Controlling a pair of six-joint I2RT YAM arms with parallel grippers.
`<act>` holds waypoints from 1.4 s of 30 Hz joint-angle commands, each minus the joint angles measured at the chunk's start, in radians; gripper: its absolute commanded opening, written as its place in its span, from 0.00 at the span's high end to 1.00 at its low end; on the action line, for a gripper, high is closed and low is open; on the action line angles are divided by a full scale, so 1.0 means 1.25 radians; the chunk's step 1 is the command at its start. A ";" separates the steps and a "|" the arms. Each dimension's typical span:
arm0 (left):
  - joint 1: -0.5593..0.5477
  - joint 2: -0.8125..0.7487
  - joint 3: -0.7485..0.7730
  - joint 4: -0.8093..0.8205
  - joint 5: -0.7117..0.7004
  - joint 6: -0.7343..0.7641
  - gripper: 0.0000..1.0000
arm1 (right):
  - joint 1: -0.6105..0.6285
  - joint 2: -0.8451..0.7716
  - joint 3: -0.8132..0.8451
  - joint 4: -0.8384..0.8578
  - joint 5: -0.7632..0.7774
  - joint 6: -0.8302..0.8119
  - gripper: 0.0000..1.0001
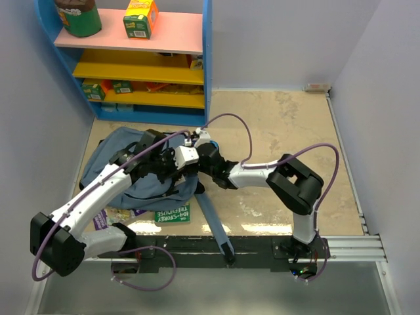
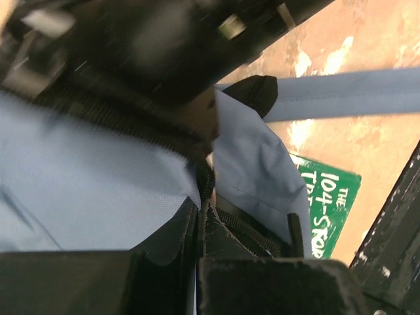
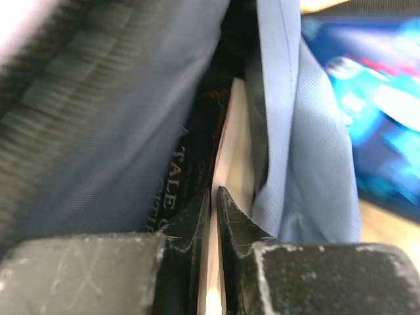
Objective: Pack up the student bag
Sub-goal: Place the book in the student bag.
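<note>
The slate-blue student bag (image 1: pixel 121 157) lies on the table's left side, with one long strap (image 1: pixel 213 220) trailing toward the near edge. Both grippers meet at its opening. My left gripper (image 2: pixel 199 216) is shut on the bag's black zipper edge (image 2: pixel 209 177), holding the fabric (image 2: pixel 79 190) up. My right gripper (image 3: pixel 214 197) reaches into the bag (image 3: pixel 289 131) and is slightly open at a book (image 3: pixel 197 131) with a dark cover, pale lettering and cream pages. From above, the left gripper (image 1: pixel 159 172) and right gripper (image 1: pixel 176 159) sit close together over the bag's right edge.
A green book (image 1: pixel 172 214) (image 2: pixel 328 197) lies flat by the bag's near edge, and another printed item (image 1: pixel 108 216) lies left of it. A blue shelf unit (image 1: pixel 141 65) with boxes and a jar stands behind the bag. A blurred glossy blue item (image 3: pixel 367 98) shows beyond the bag.
</note>
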 commanded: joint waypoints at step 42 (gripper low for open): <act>0.165 -0.015 0.071 0.234 -0.129 0.043 1.00 | 0.405 -0.078 -0.079 -0.018 0.188 -0.838 0.04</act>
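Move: Shut on the edge of A Tale of Two Cities, the right fingers have the student bag's mouth about 5 cm to their left and level with them. The 104-storey treehouse book lies about 12 cm back, 5 cm left and 9 cm below; the pencil case about 7 cm ahead, 6 cm right and 9 cm below. From the left hand, shut on the bag's zipped rim, the Tale book is about 6 cm ahead, 3 cm right and 5 cm lower. Pushing the Tale book about 2 cm farther left into the bag, the right hand opens and lets go, backs out right and up, then swings some 15 cm back and down, rolling about 70 degrees, to hang wide open low by the near, green end of the treehouse book. The left hand keeps its pinch on the rim and draws it forward, left and up, some 10 cm forward, turning counter-clockwise. ##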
